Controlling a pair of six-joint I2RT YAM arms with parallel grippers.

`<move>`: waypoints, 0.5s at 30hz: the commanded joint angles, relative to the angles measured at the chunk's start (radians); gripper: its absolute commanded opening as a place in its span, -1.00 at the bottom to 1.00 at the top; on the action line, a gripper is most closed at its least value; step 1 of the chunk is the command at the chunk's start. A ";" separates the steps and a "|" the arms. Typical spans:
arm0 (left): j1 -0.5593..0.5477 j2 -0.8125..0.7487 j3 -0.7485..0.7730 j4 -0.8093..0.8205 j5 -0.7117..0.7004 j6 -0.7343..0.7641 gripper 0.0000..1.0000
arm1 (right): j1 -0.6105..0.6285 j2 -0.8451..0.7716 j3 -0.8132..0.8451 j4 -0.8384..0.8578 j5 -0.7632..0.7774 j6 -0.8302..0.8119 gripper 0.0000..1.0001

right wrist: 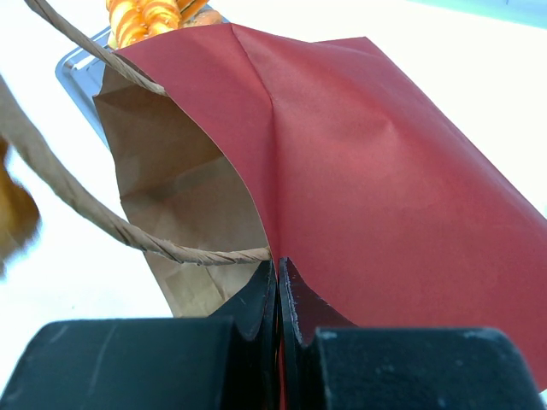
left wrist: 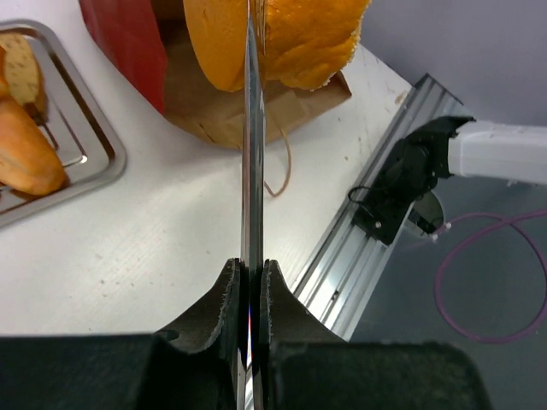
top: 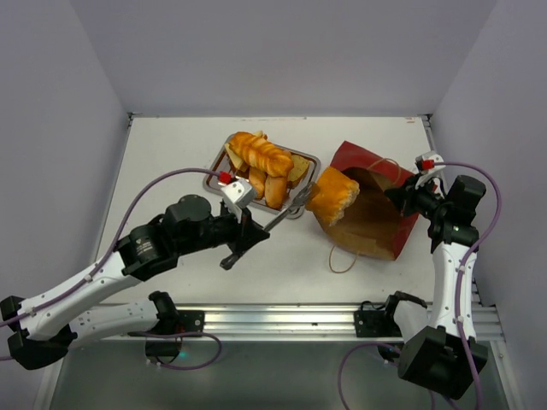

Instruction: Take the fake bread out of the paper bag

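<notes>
A dark-red paper bag point(top: 376, 209) lies on its side with its tan mouth facing left. My right gripper point(top: 402, 198) is shut on the bag's upper edge point(right wrist: 278, 265), next to a twine handle point(right wrist: 85, 213). My left gripper point(top: 254, 232) is shut on a thin steel utensil point(left wrist: 251, 171) that reaches right to a golden fake bread loaf point(top: 333, 195) at the bag's mouth. In the left wrist view the utensil's tip meets that loaf point(left wrist: 291, 43) above the bag point(left wrist: 128, 43). Several more fake breads point(top: 261, 162) lie piled on the tray.
A steel tray point(top: 214, 177) stands left of the bag at the table's middle back, its rim point(left wrist: 98, 137) near the bag's mouth. The bag's lower handle loop point(top: 342, 256) lies on the table. An aluminium rail point(top: 282, 318) runs along the near edge.
</notes>
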 commanded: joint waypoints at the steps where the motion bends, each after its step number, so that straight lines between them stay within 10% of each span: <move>1: 0.006 -0.014 0.092 -0.016 -0.103 0.029 -1.00 | -0.006 -0.020 0.005 0.036 0.001 0.014 -0.95; 15: 0.150 0.052 0.192 -0.039 -0.408 -0.067 -1.00 | -0.004 -0.020 0.008 0.038 -0.004 0.012 -0.95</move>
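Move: The tray, where the bread held in the tongs is going, lies nearly 40 cm ahead of the left gripper, a couple of centimetres to its right and some 25 cm below. The twisted loaf tops its pile, about 42 cm ahead, 1 cm right and 20 cm down. The paper bag stands roughly 24 cm ahead, 34 cm right and 20 cm lower. From the right gripper, the tray is about 23 cm ahead, 35 cm left and 20 cm below. Swing the left gripper's tongs, already clamped on the bread, away from the bag and over the tray: carry the hand about 7 cm forward, speeding up, while drifting left and rising a little, and turn it some 20 degrees counter-clockwise. Keep the fingers shut on the tongs; let the right gripper hold the bag's rim still. ##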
